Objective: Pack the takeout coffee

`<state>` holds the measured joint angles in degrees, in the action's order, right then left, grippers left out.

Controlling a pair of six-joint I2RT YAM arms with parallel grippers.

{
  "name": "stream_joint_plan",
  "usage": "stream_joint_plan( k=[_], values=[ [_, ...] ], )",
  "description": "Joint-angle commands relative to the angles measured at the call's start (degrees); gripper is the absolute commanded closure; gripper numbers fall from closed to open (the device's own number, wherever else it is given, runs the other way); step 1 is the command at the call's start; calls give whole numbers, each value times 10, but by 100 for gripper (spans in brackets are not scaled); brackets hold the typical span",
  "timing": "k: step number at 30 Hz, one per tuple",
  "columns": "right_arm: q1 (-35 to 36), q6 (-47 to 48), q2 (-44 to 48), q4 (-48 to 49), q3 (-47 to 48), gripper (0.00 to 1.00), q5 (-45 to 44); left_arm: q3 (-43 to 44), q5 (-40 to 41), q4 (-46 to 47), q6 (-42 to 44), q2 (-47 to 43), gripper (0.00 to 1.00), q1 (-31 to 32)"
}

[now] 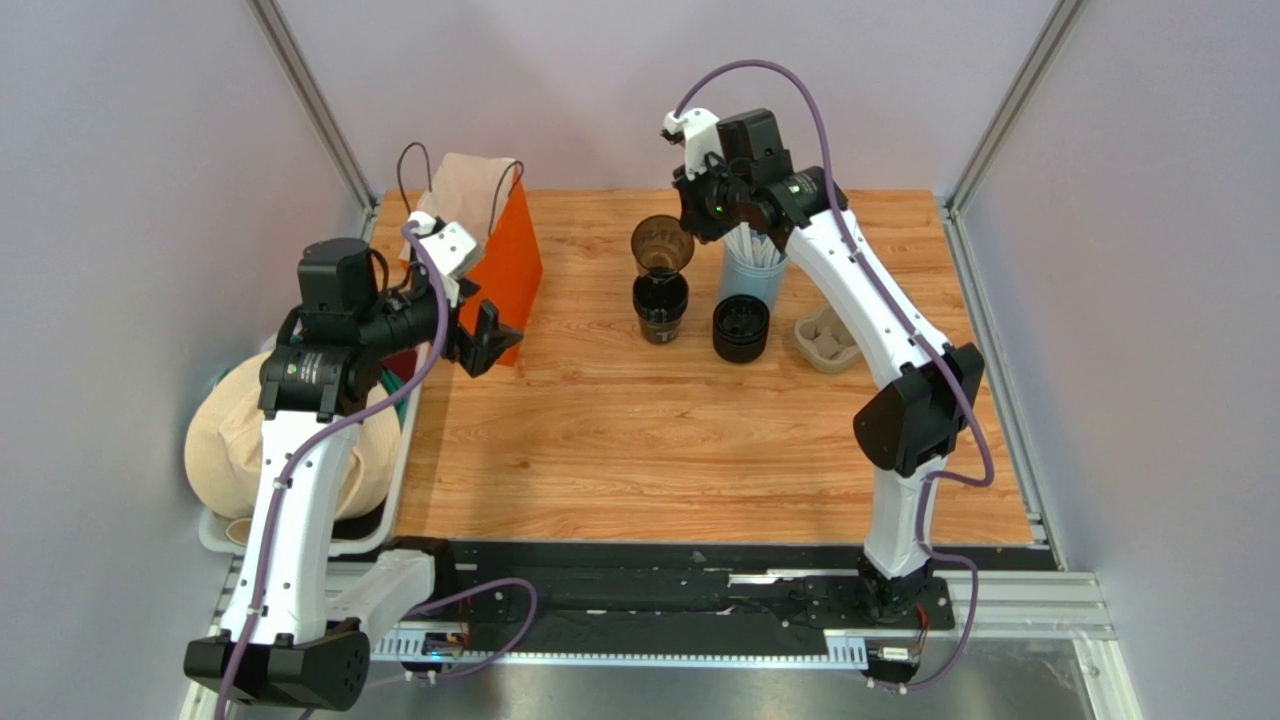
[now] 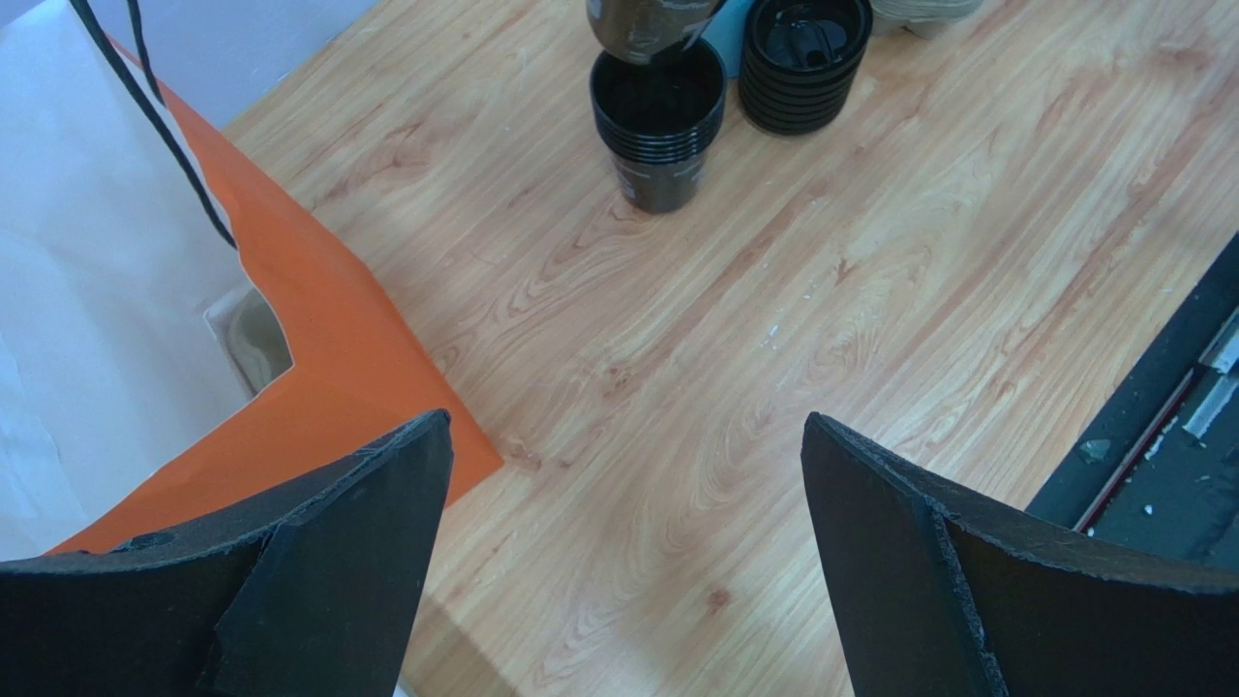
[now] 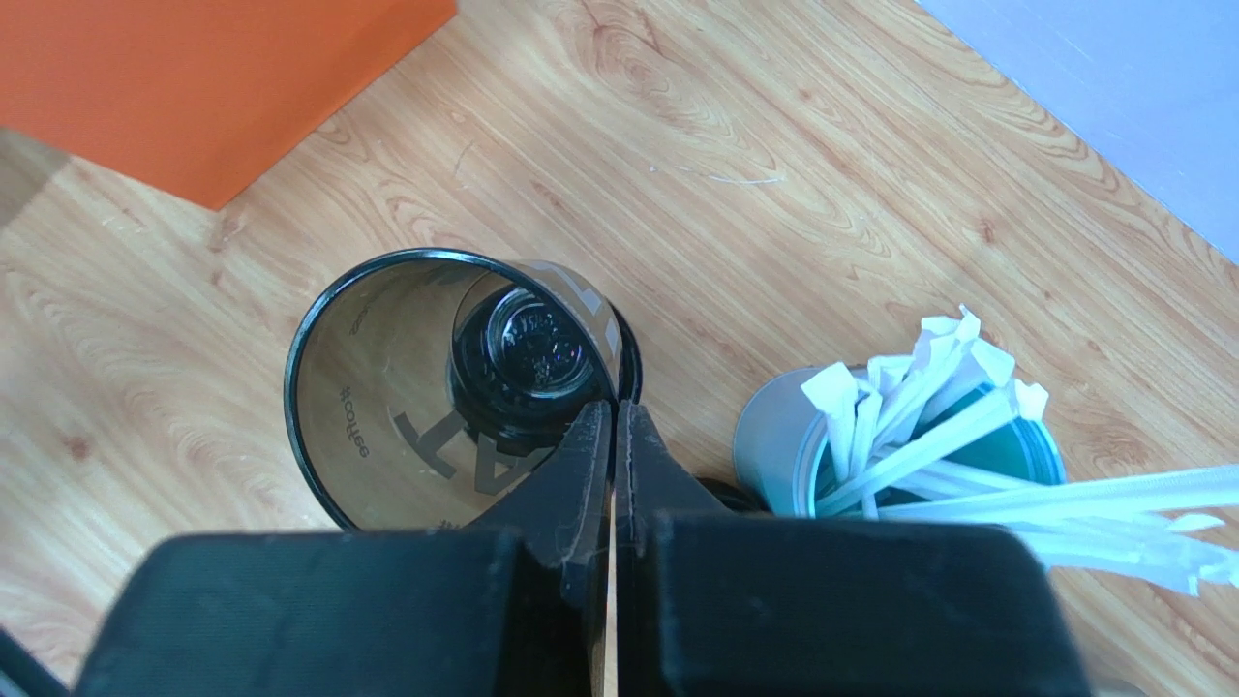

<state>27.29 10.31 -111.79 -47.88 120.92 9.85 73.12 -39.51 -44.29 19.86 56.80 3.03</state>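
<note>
The takeout coffee cup (image 3: 393, 436), dark, see-through and brownish inside, hangs tilted with its mouth open just above a stack of the same dark cups (image 1: 660, 308). My right gripper (image 3: 612, 424) is shut on its rim, pinching the wall on the near right side. In the top view the held cup (image 1: 661, 243) is at the back centre, with the right gripper (image 1: 688, 225) beside it. My left gripper (image 2: 626, 479) stands open over bare wood next to the orange paper bag (image 2: 335, 349), with nothing between its fingers. In the left wrist view the cup stack (image 2: 658, 124) lies ahead of that gripper.
A stack of black lids (image 1: 739, 327) stands right of the cup stack. Behind it is a pale blue cup of white straws (image 3: 931, 421). The moulded cardboard tray (image 1: 825, 341) lies further right. The open orange bag (image 1: 504, 263) stands back left. A beige brimmed hat lies in a bin off the table's left edge.
</note>
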Motion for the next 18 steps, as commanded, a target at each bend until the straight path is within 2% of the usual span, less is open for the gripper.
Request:
stream_joint_plan(
  k=[1, 4, 10, 13, 18],
  values=[
    [0, 2, 53, -39, 36, 100, 31, 4, -15, 15, -2, 1, 1, 2],
    [0, 7, 83, -64, 28, 100, 60, 5, -13, 15, -3, 2, 1, 2],
    [7, 32, 172, -85, -62, 100, 117, 5, -9, 15, -3, 1, 1, 2],
    [32, 65, 232, -74, -151, 100, 123, 4, -7, 16, -3, -1, 1, 2],
    [55, 97, 280, -31, -287, 100, 128, 3, -8, 17, -3, -2, 1, 2]
  ],
)
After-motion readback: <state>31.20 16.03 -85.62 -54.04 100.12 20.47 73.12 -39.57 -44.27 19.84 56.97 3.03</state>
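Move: The right hand already holds one dark cup by its rim, clear above the cup stack, which stands about 3 cm back and 4 cm to its left, its middle some 18 cm lower. The open table in front is about 22 cm back, 3 cm left and 25 cm below. The lid stack lies about 6 cm back and 9 cm right, the straw cup some 2 cm ahead and 10 cm right. From the left hand, that open patch lies about 3 cm back, 24 cm right and 30 cm down. Keeping the cup's rim pinched in shut fingers, the right hand draws it back towards the robot by about 15 cm, slowly at first and then quickly, away from the cup stack and out over the open table in front. It climbs some 6 cm along the way and then starts to sink by about 2 cm, while the wrist swings roughly 15 degrees counter-clockwise. ##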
